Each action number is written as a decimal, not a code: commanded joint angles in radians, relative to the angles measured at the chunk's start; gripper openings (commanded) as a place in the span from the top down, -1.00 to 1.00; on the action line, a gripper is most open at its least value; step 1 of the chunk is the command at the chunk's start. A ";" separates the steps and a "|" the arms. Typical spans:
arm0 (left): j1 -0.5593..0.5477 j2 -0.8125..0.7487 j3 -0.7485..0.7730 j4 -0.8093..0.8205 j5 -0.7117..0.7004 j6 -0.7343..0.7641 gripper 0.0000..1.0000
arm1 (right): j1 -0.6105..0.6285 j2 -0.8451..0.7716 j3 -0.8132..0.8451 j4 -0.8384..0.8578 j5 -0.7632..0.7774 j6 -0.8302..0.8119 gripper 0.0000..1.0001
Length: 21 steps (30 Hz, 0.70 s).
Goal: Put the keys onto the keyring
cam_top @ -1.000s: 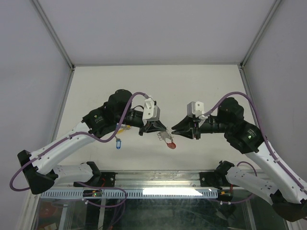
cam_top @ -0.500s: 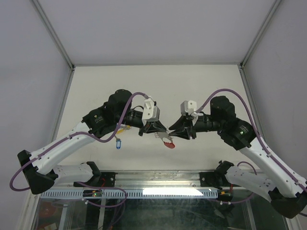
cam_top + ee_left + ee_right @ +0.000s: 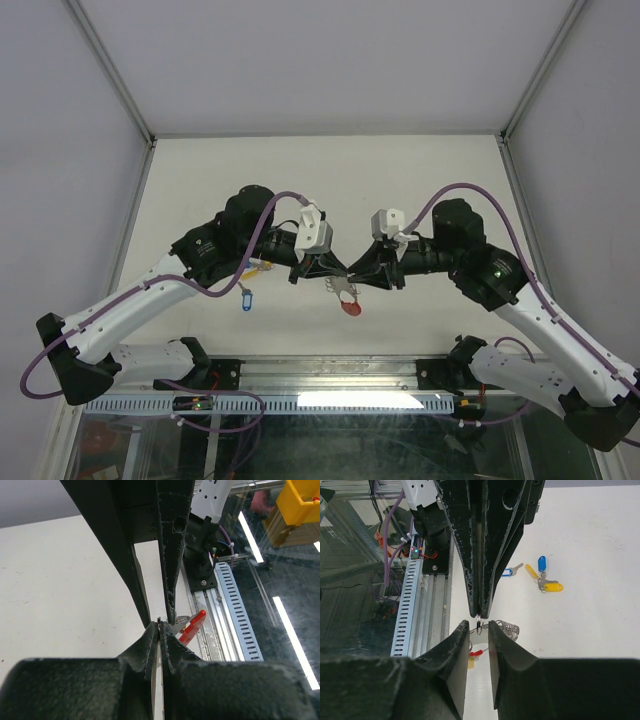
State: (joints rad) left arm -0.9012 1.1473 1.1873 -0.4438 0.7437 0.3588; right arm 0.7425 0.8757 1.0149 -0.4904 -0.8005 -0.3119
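Note:
My left gripper (image 3: 333,276) is shut on the metal ring of the keyring (image 3: 479,620), holding it above the table. The keyring's red crescent (image 3: 350,308) and coiled silvery chain (image 3: 508,628) hang below it. My right gripper (image 3: 478,625) faces the left one tip to tip. Its jaws are open, one on each side of the ring, with gaps showing. In the left wrist view the left gripper (image 3: 159,628) pinches the ring's thin edge, the red crescent (image 3: 193,625) just beyond. The keys (image 3: 541,576), with blue and yellow tags (image 3: 252,283), lie loose on the table left of the left gripper.
The table's near edge with its metal rail (image 3: 330,375) runs just below the hanging red crescent. Grey walls (image 3: 60,150) and frame posts close the table in on the left, back and right.
My right arm has swung left towards the left gripper, until its jaws flank the ring. The left arm and the keyring have stayed put.

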 commanded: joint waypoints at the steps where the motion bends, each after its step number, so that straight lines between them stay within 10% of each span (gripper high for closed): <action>1: 0.005 -0.002 0.051 0.034 0.043 0.023 1.00 | 0.008 0.004 -0.006 0.056 -0.020 0.015 0.56; 14: 0.005 -0.030 0.043 0.078 0.041 0.003 1.00 | 0.030 0.001 -0.013 0.099 -0.002 0.047 1.00; 21: 0.005 -0.136 -0.058 0.270 -0.035 -0.110 0.48 | 0.029 -0.043 -0.053 0.212 0.053 0.167 1.00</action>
State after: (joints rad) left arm -0.9012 1.1015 1.1736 -0.3653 0.7544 0.3206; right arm 0.7658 0.8791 0.9794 -0.4305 -0.7818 -0.2451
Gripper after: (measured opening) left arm 0.239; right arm 0.009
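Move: My closed left fingers still pinch the keyring by a small wire loop, its middle about 1 cm below them. That loop already sits between my half-open right fingers, practically at the right hand's point. From the left hand, the keyring's red end hangs about 4 cm back and 7 cm below. On the table some 29 cm down, the single blue-tag key lies about 23 cm left and 5 cm forward, the key cluster about 21 cm left and 12 cm forward. My right hand shuts its fingers on the wire loop, easing less than 1 cm left into it, then stays there and keeps the pinch. Only then does my left hand, after sinking about half a centimetre, open its fingers to roughly a quarter, let go of the loop and start straight up, nearly 3 cm clear of the right fingertips. ##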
